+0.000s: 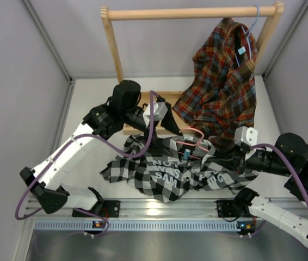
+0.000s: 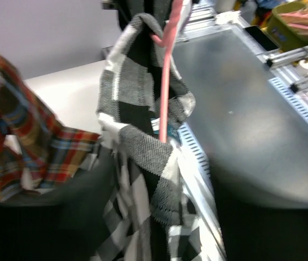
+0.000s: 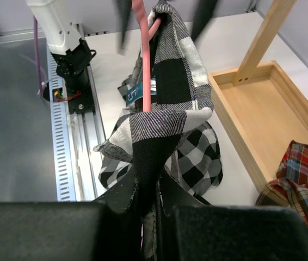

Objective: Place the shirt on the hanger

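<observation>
The black-and-white checked shirt [image 1: 165,171] lies bunched on the table's near middle, white lettering up. The pink hanger [image 1: 197,132] rises out of its upper edge. In the right wrist view, my right gripper [image 3: 149,190] is shut on a fold of the shirt [image 3: 176,76], with the hanger's wire [image 3: 143,70] running up just beyond. From the right, that gripper [image 1: 215,157] reaches the shirt's right side. My left gripper [image 1: 164,129] hangs over the shirt's top edge. Its jaws [image 2: 159,228] stand apart, with shirt fabric [image 2: 137,92] and the hanger [image 2: 166,81] loose between and beyond them.
A wooden rack [image 1: 189,13] stands at the back, its tray base [image 3: 268,114] just behind the shirt. A red plaid shirt [image 1: 225,81] hangs from it on a light blue hanger [image 1: 252,27], its hem near the pink hanger. A metal rail [image 1: 159,209] runs along the near edge.
</observation>
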### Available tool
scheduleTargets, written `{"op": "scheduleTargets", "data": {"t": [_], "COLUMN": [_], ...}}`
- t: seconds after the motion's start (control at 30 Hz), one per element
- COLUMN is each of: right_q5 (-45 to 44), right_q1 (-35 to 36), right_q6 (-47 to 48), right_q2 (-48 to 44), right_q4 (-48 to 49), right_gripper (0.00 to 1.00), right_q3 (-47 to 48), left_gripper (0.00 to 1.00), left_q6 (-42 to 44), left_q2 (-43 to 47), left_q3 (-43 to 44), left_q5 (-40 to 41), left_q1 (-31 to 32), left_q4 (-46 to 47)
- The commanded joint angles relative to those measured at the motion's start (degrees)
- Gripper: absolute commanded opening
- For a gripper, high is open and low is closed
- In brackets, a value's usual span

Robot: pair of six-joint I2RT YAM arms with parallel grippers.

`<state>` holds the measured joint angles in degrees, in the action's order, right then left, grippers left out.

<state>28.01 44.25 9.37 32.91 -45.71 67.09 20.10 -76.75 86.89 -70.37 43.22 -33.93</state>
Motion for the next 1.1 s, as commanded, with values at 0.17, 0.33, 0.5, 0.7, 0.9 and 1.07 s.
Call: {"op": "scheduleTargets", "data": {"t": [0.17, 0.33, 0.5, 0.7, 0.9, 1.07], "right_q5": [-6.2, -18.7, -27.4, -34.9, -47.5, -55.2], "right_q1": [0.7, 0.7, 0.7, 0.7, 0.7, 0.7], "right_q6": [-1.8, -6.4, -13.0, -16.5, -15.2, -12.7], "right_q2": [-2.7, -2.8, -0.8, 1.1, 8.0, 18.9], "right_q4": [6.5, 8.4, 8.7, 8.5, 9.3, 9.6], "right_gripper": [0.0, 0.0, 0.0, 0.0, 0.0, 0.0], "right_q3": [0.5, 0.6, 3.1, 8.6, 17.1, 28.6], "left_gripper": [0.98, 0.98, 0.98, 0.98, 0.98, 0.98], "left_q6": [-10.7, -19.2, -26.1, -30.6, -35.6, -36.9], "left_q2": [4.8, 13.0, 22.6, 27.4, 30.2, 29.1], "left_q3": [3.9, -6.1, -17.8, -19.3, -19.7, -14.7], "left_q5": [17.4, 41.6, 56.3, 71.6, 90.0, 100.2], "left_q1": [-0.1, -0.1, -0.1, -0.1, -0.1, -0.1], "left_q4": [12.0, 29.3, 41.9, 39.3, 28.9, 17.9]}}
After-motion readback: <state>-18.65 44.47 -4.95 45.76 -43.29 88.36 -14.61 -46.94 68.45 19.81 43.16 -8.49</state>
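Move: Out ahead of the right hand, which already pinches the checked shirt over the pink hanger's end, the right part of the wooden rail stands about 35 cm forward, 12 cm to the right and 17 cm higher. The blue hanger is some 33 cm ahead, 15 cm right and 8 cm up; the red plaid shirt hangs roughly 25 cm ahead, 8 cm right and 8 cm lower. That rail part lies about 30 cm ahead of the left hand, 26 cm right and 15 cm above. Keeping its pinch on the shirt and hanger end, the right hand carries both forward about 11 cm and, mostly late, up as much, drifting right towards the rail's right part while turning some 50 degrees clockwise. The left hand, its fingers opening wide, lets go of the shirt's other side, pulls forward and up, then swings left clear of the cloth, turning about 90 degrees counter-clockwise. ##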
